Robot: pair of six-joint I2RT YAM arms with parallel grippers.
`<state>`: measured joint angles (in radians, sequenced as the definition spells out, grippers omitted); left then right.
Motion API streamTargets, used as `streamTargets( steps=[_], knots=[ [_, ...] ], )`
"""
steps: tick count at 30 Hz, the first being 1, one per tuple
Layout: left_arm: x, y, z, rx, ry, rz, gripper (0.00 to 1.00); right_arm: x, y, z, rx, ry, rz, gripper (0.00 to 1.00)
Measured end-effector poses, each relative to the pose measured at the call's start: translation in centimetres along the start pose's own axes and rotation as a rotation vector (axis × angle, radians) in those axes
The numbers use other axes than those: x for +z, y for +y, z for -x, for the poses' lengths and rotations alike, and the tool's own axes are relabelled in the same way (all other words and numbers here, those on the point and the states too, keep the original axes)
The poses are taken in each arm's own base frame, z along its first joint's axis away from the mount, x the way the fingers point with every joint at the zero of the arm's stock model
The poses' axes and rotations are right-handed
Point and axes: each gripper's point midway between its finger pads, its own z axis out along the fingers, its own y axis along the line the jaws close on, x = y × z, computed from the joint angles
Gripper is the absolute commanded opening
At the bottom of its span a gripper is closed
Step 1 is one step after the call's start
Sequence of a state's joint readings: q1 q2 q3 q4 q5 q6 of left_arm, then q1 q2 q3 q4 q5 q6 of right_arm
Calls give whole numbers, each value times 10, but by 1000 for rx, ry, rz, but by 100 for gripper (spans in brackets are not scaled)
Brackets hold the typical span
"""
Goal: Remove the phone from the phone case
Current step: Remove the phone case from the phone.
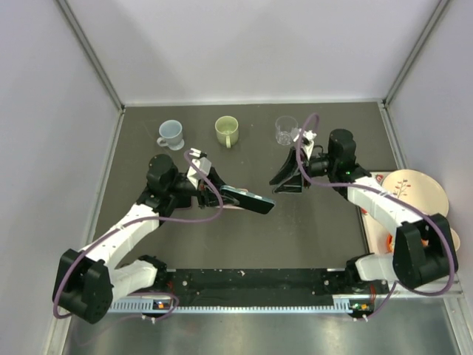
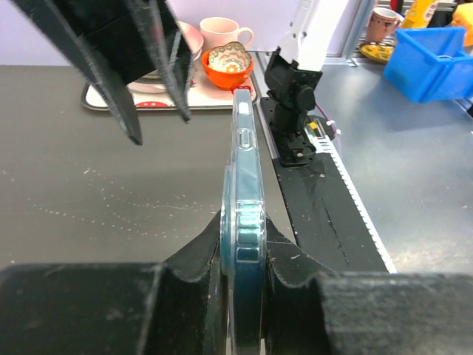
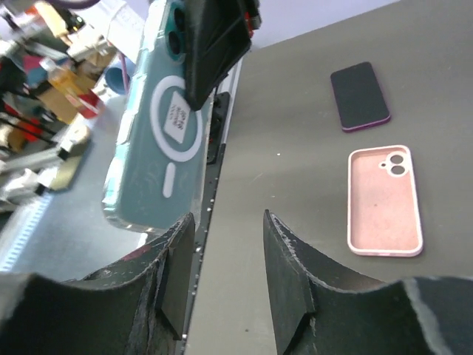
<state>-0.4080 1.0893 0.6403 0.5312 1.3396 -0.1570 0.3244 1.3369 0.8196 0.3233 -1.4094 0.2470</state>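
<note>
A teal phone sits inside a clear phone case (image 3: 159, 126) with a white ring on its back. My left gripper (image 2: 242, 229) is shut on the cased phone (image 2: 244, 170), holding it edge-up above the table. From above, the phone (image 1: 247, 200) sticks out to the right of the left gripper (image 1: 214, 194). My right gripper (image 1: 284, 180) hangs just right of the phone's free end. In its own view the right gripper (image 3: 229, 222) is open and holds nothing, with the case's lower corner beside its left finger. Its fingers (image 2: 133, 111) hang apart from the phone.
An empty pink case (image 3: 384, 201) and a dark phone (image 3: 360, 96) lie flat on the table. A pale blue cup (image 1: 171, 134), a green mug (image 1: 227, 130) and a clear glass (image 1: 286, 129) stand at the back. A tray with a plate (image 1: 414, 192) is at the right edge.
</note>
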Motion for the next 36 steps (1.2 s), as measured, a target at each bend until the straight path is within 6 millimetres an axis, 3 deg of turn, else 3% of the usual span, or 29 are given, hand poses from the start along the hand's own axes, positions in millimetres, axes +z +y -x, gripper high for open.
streamTargets(
  steps=[10, 26, 31, 34, 36],
  knots=[
    [-4, 22, -5, -42, -3, 104, 0, -9, 23, 0, -332, 28, -51, 45],
    [-6, 38, -9, -69, -4, 178, 0, -8, 18, -2, -376, 39, -75, 40],
    [-5, 41, -12, -80, -2, 183, 0, -5, 16, 0, -381, 37, -78, 29],
    [-5, 41, -12, -81, -1, 184, 0, -5, 15, 1, -383, 34, -82, 17],
    [-5, 40, -11, -82, -2, 180, 0, -4, 14, 2, -385, 33, -84, 1]
  ],
)
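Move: The left hand still grips one end of the clear-cased phone, held on edge in the air, its middle about 6 cm to that hand's right and 1 cm back. From the empty, part-open right hand, the phone's middle lies some 6 cm back and 8 cm left, about level. On the table, roughly 24 cm below, the pink case lies about 8 cm ahead of the right hand and 16 cm left; the black phone is some 18 cm farther left, level with it. The right fingertips close around the free end of the clear-cased phone and pinch it, after that hand backs off about 2 cm and rolls some 20 degrees so its forward side rises. Meanwhile the left hand keeps its grip and swings that end to the right fingers, going about 4 cm forward and slightly down while turning 10 degrees counter-clockwise. ##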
